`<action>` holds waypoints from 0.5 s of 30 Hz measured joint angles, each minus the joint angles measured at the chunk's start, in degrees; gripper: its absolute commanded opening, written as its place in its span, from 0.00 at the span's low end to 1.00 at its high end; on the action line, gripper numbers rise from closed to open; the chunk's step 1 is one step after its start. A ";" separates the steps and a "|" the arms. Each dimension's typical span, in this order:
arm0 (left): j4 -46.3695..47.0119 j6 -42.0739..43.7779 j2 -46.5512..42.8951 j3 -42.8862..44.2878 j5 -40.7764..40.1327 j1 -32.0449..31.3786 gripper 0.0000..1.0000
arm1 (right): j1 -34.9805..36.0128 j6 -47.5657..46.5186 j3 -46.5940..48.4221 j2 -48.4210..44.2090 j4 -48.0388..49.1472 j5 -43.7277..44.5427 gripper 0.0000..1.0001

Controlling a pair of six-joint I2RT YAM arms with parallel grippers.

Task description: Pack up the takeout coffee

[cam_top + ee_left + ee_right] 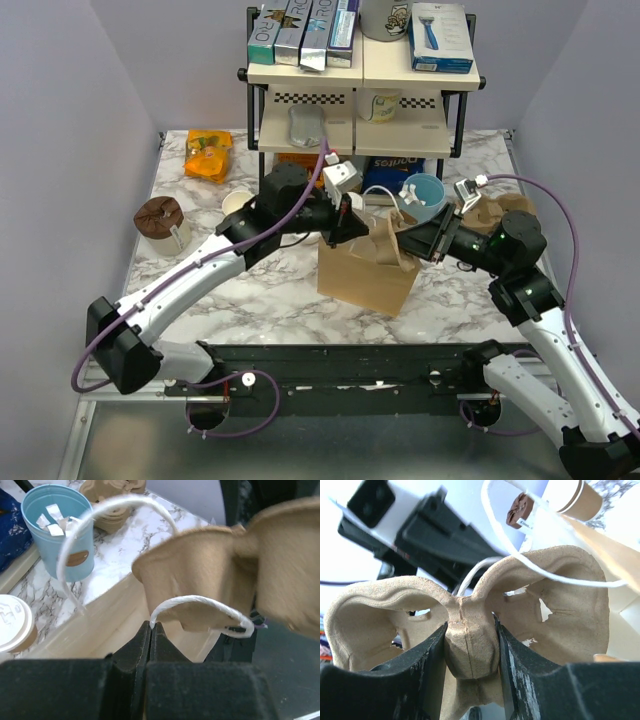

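Note:
The takeout coffee [12, 625], a tan cup with a white lid, stands just outside the brown paper bag [365, 275]; it also shows in the right wrist view as the coffee [572, 497]. I can pick it out in the top view, beside the left gripper. My left gripper [352, 218] is shut on the bag's white string handle [200, 600], pinched at the jaw tips of the left gripper [151, 625]. My right gripper [418, 240] is shut on a pulp cup carrier [555, 595] held over the bag's mouth, the right gripper [470, 625] clamping its central ridge.
A light-blue cup [425, 197] with packets stands behind the bag, with stacked pulp carriers [500, 210] to its right. A lidless tan cup [237, 203] and a brown item [158, 215] sit at the left. A shelf rack [360, 80] rises at the back.

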 measured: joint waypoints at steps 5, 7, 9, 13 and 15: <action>7.69 -3.02 -10.58 -12.59 1.90 -0.31 0.00 | -0.42 -1.25 0.17 0.13 -1.84 2.60 0.50; 10.75 -4.24 -15.54 -17.00 1.86 -0.90 0.00 | -0.48 -1.88 1.01 0.57 -3.63 3.80 0.50; 12.68 -5.05 -18.45 -19.15 1.79 -1.31 0.00 | -0.57 -2.38 2.19 1.29 -5.05 4.59 0.50; 14.91 -6.38 -19.93 -20.06 1.25 -2.56 0.00 | -0.68 -5.09 5.22 2.82 -10.36 7.56 0.50; 14.95 -6.64 -19.80 -20.06 0.46 -3.45 0.00 | -0.68 -7.45 7.52 3.30 -14.14 9.94 0.50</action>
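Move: Just beneath the left hand, which already pinches the near handle, the paper bag's middle lies some 3 cm right, level forward and 15 cm down. The cup carrier is about 8 cm right and 3 cm back of that hand; a lidded cup stands 17 cm ahead, 2 cm left, and the blue bin 14 cm ahead, 16 cm right. From the right hand, holding the carrier, the bag's middle is about 4 cm ahead, 6 cm left and 18 cm lower. Drawing the pinched near handle back from the carrier, the left hand goes about 7 cm towards the base and 3 cm left, rising slightly late on as its fingertips tip up some 10 degrees. The right hand keeps its grip on the carrier and eases it 3 cm forward over the bag, also slightly right and down, turning clockwise with its fingertips dipping. ##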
